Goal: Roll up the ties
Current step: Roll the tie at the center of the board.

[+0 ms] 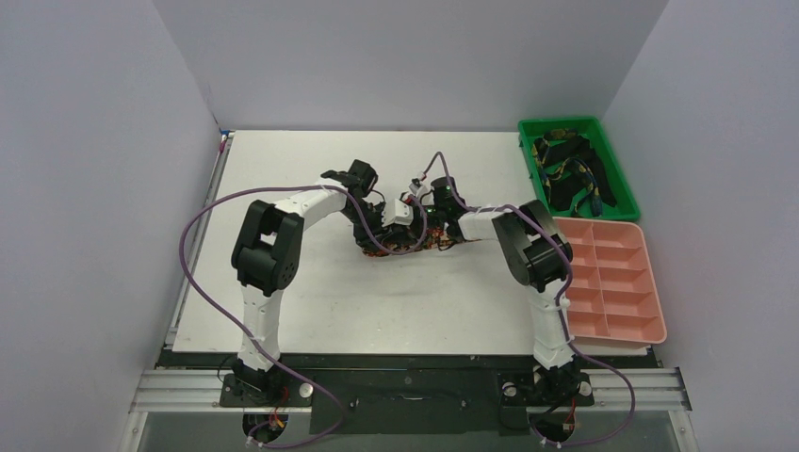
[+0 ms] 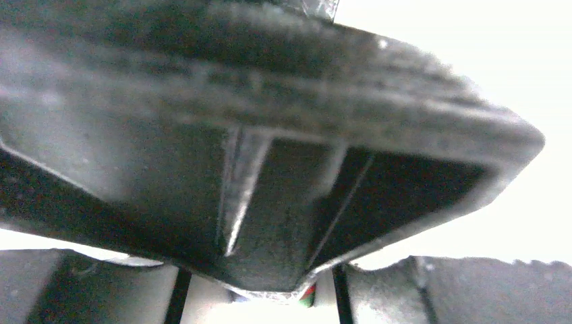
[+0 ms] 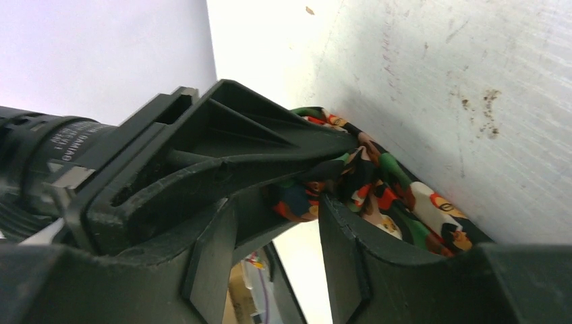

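Observation:
A floral tie (image 1: 415, 245), dark with red, orange and white print, lies bunched at the table's middle, where both arms meet over it. My left gripper (image 1: 382, 229) pinches a fold of it; in the right wrist view its black fingers (image 3: 270, 128) converge on the cloth (image 3: 378, 196). My right gripper (image 3: 276, 216) stands open right next to that fold, and the tie lies against the outside of its right finger (image 3: 351, 256). The left wrist view is almost filled by the right gripper's black finger (image 2: 270, 148), with only a sliver of the tie (image 2: 307, 294) showing. More dark patterned ties (image 1: 568, 174) lie in a green bin.
The green bin (image 1: 528, 132) stands at the table's back right. A pink tray with several compartments (image 1: 650, 334) sits in front of it along the right edge. Purple cables (image 1: 203, 226) loop from both arms. Grey walls close in on the left, back and right.

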Robot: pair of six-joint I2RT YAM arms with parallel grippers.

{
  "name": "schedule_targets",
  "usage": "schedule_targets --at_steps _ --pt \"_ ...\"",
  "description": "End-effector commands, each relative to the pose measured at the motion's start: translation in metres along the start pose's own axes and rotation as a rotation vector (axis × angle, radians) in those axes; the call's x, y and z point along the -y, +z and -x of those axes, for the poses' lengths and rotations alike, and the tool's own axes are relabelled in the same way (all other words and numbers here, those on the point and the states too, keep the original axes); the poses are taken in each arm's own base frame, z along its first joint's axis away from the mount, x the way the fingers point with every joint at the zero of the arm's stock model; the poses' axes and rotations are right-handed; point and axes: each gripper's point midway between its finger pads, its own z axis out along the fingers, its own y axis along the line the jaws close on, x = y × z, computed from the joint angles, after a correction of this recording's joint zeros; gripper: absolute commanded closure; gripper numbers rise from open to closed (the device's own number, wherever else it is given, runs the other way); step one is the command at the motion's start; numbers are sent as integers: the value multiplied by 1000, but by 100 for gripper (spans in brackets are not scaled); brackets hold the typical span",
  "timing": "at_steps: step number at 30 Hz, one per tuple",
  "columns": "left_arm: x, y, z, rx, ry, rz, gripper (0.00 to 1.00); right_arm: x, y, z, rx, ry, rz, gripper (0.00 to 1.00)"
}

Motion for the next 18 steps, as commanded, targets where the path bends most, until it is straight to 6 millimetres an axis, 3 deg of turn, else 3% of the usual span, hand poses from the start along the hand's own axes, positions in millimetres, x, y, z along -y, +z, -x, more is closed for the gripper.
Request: schedule_targets --at_steps 1,7,10,18 --pt "10 14 -14 -51 -9 -56 70 6 10 1 -7 -131 -46 58" --pt "10 14 -15 -51 -10 -57 70 49 6 -11 -98 -185 -250 77" --pt "9 14 -15 -48 -9 -54 69 59 1 -9 -100 -214 -298 99" --pt "8 11 -13 -28 -25 -53 66 81 -17 -9 -122 -236 -398 100"
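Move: The rolled part of the tie is clamped between the left fingertips, right at the left hand's point. From the right hand, whose half-open fingers hang over it pointing left, the roll lies about 5 cm below and some 2 cm to the left, level in depth. The tie's loose tail stretches away to the right, its middle roughly 11 cm to the right of the right hand, a centimetre farther out and 7 cm lower. The closing right fingertips come down against the tie just to the right of the roll. That hand sinks about 4.5 cm while its fingers go from half open to fully shut and tip some 15 degrees steeper, then slides around 1.5 cm to the right as it finishes sinking. The left hand stays still and keeps its grip on the roll. ##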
